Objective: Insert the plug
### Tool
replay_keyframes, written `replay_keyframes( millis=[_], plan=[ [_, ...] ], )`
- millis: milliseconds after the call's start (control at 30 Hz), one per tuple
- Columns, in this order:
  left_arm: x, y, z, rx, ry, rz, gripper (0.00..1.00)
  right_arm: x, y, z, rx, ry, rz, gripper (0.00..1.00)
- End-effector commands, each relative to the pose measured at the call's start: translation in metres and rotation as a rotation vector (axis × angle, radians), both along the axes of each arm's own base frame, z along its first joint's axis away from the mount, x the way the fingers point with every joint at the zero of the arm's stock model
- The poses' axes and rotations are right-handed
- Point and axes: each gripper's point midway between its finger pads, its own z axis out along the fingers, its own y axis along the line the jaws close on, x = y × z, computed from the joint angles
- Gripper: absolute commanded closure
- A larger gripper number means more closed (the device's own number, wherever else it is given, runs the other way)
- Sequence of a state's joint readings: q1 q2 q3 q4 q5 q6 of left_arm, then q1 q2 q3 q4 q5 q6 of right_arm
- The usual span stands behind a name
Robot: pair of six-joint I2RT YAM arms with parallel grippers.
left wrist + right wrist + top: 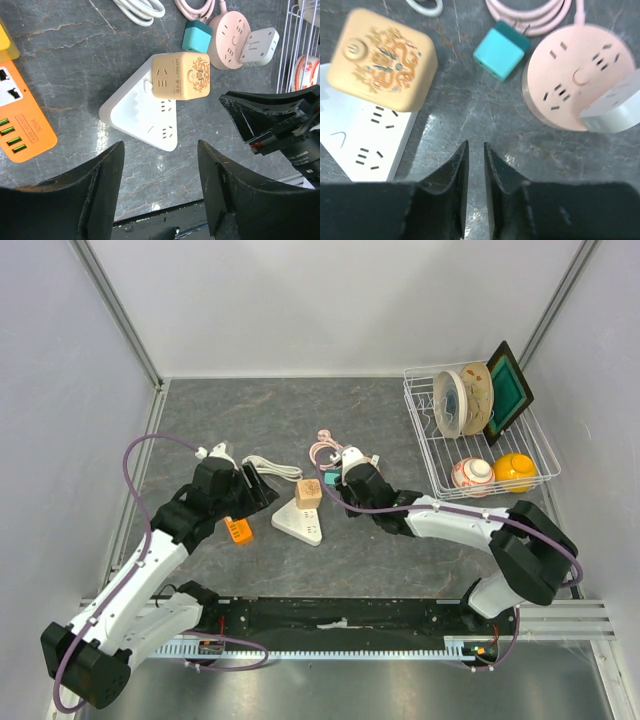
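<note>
The teal plug [497,52] lies loose on the dark table, its prongs pointing at the pink cable; it also shows as the teal plug [197,39]. My right gripper [475,145] is slightly open with nothing in it, just short of the plug and apart from it. A yellow cube adapter [181,76] sits plugged on the white triangular power strip [145,117]. To the right, a pink round strip [575,75] carries a white cube [615,112]. My left gripper [160,145] stands open with nothing in it, near the triangular strip's near corner.
An orange power strip [20,120] lies left of the left gripper. A coiled white cable [270,468] and a pink cable [322,448] lie behind the strips. A wire dish rack [530,455] with plates, a bowl and a yellow object stands at the back right.
</note>
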State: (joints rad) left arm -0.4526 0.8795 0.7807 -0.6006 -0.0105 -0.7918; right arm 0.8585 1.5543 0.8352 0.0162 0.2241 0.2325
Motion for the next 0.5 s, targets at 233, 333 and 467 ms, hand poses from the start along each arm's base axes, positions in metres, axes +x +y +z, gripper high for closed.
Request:
replay_keyframes(
  millis=[233, 333, 467],
  plan=[
    [-0.003, -0.001, 0.016, -0.044, -0.042, 0.005, 0.33, 0.052, 0.014, 0.029, 0.105, -0.071, -0.312, 0.39],
    [-0.005, 0.0, 0.012, -0.045, -0.033, 0.007, 0.33, 0.066, 0.02, 0.026, 0.09, -0.073, -0.361, 0.39],
    [-0.006, 0.001, 0.006, -0.036, -0.022, 0.006, 0.32, 0.087, 0.029, 0.022, 0.089, -0.064, -0.417, 0.43]
  ],
)
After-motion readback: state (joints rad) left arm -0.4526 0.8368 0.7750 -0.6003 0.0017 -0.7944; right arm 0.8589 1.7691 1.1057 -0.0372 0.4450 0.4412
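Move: The teal plug lies about 8 cm ahead of the right hand, 3 cm to its left and some 6 cm below. The cube adapter on the white power strip stands about 5 cm to the plug's left and 3 cm nearer; the strip's middle is roughly 10 cm left of the hand and 1 cm back. The round pink socket is about 10 cm ahead and 3 cm right. From the left hand the plug lies around 13 cm ahead, 11 cm right and 16 cm down. Empty and nearly shut, the right hand first lifts a good centimetre while its fingers spread to a bit over half open. It then sweeps about 6 cm forward and 2 to 3 cm left towards the teal plug, staying above the table and turning about 15 degrees clockwise, so that the open fingers come up just short of the plug without touching it. ##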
